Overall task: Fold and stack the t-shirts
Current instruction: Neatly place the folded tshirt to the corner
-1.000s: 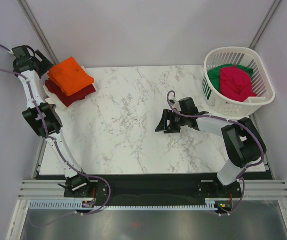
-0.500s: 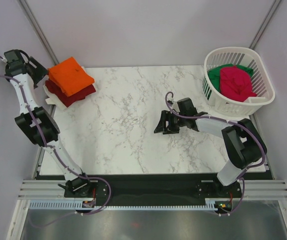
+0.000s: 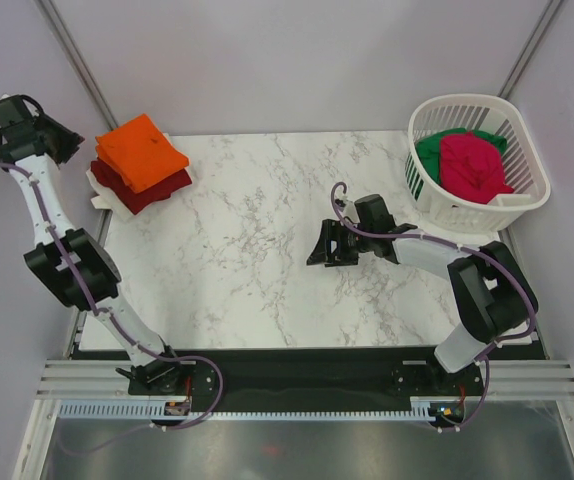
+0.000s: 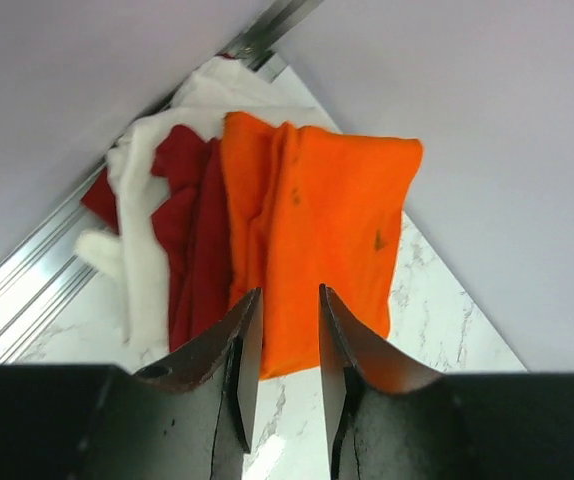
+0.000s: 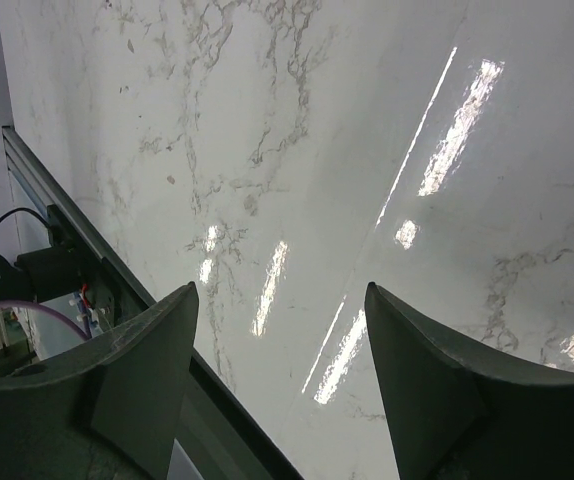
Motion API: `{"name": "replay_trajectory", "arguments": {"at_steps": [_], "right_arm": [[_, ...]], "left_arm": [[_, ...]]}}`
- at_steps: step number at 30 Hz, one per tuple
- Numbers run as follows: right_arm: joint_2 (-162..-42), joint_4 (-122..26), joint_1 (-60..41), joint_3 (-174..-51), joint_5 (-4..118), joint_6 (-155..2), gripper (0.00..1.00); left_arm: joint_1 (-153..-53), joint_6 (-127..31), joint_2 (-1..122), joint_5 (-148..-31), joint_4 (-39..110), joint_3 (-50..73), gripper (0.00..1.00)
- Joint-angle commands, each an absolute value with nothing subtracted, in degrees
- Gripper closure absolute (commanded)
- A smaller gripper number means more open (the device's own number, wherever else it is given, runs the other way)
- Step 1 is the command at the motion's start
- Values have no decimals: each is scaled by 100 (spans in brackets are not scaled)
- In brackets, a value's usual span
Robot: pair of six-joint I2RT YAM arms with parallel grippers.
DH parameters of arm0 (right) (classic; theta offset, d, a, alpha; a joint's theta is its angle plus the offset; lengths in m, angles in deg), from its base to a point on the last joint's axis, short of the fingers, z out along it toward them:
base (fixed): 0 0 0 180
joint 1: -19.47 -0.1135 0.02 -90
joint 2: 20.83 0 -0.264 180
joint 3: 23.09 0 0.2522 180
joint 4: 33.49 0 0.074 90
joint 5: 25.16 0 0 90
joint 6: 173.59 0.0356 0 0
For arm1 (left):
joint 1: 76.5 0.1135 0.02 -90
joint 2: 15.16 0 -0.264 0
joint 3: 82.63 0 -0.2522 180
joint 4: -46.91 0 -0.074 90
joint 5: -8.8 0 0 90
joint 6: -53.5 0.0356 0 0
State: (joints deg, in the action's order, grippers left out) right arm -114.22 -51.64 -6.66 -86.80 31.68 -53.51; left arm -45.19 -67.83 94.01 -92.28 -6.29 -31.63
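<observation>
A folded bright orange t-shirt lies on top of a dark red t-shirt at the table's far left corner. A magenta-pink t-shirt and a green t-shirt lie crumpled in the white basket. My left gripper hangs left of the stack, off the table edge. Its jaws stand a narrow gap apart with nothing between them. My right gripper is open and empty, low over the marble table right of centre.
A white cloth lies under the stack in the far left corner. Metal frame posts run up behind both far corners. The basket stands at the far right, beside the right arm's elbow. A black rail runs along the near edge.
My left arm has drawn back to the left, away from the stack, and its jaws have narrowed. The right gripper has edged slightly left.
</observation>
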Motion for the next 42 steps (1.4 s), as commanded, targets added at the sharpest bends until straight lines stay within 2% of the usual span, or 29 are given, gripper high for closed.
{"name": "replay_trajectory", "arguments": {"at_steps": [1, 11, 19, 25, 28, 31, 32, 35, 38, 42], "right_arm": [[-11259, -5103, -681, -8870, 3153, -5503, 24], [-11426, -5121, -681, -8914, 3197, -5538, 24], [-11620, -5130, -690, -8941, 3197, -5538, 24], [-11725, -5156, -681, -8958, 3215, -5547, 24], [-11821, -5156, -690, -8993, 3197, -5538, 24], [-11866, -5165, -681, -9029, 3189, -5529, 24], [-11874, -5191, -690, -9037, 3189, -5529, 24], [-11848, -5226, -690, -9064, 3215, -5538, 24], [-11831, -5253, -690, -9081, 3215, -5556, 24], [-11743, -5253, -743, -9090, 3197, -5547, 24]], "left_arm": [[-4923, -6849, 9953, -9649, 72, -3556, 64], [-5180, -6999, 11455, -10423, 177, -4611, 64], [-4829, -6761, 11624, -9510, 177, -4234, 64], [-4425, -6463, 11923, -9509, 169, -4251, 64], [-4337, -6383, 11914, -9500, 169, -4242, 61], [-4240, -6558, 11783, -9448, 160, -4242, 49], [-4205, -6602, 11704, -9282, 134, -4216, 40], [-4108, -6840, 11153, -8678, 72, -3883, 30], [-3985, -6945, 10511, -8001, 37, -3452, 20], [-3634, -7270, 9763, -8094, 54, -2890, 15]]}}
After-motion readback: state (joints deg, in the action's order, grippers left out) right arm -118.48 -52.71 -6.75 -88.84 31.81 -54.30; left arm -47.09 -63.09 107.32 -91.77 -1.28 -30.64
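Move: The orange folded shirt lies about 12 cm ahead of the left hand, 6 cm to its right and some 17 cm below, with nothing between the fingers. Under it, the red shirt's middle is roughly 8 cm ahead, 6 cm right and 20 cm down, and the white shirts' is about 7 cm ahead, 3 cm right and 22 cm down. From the right hand the orange shirt is about 29 cm ahead and 47 cm left, nearly level. The left hand heads for the near left side of the orange shirt with part-closed fingers, swinging about 10 cm forward and 5 cm right while dropping some 12 cm and turning slightly clockwise. Low by the stack it eases a few centimetres left, spreads the fingers wide, then draws back about 5 cm, still open and low. ##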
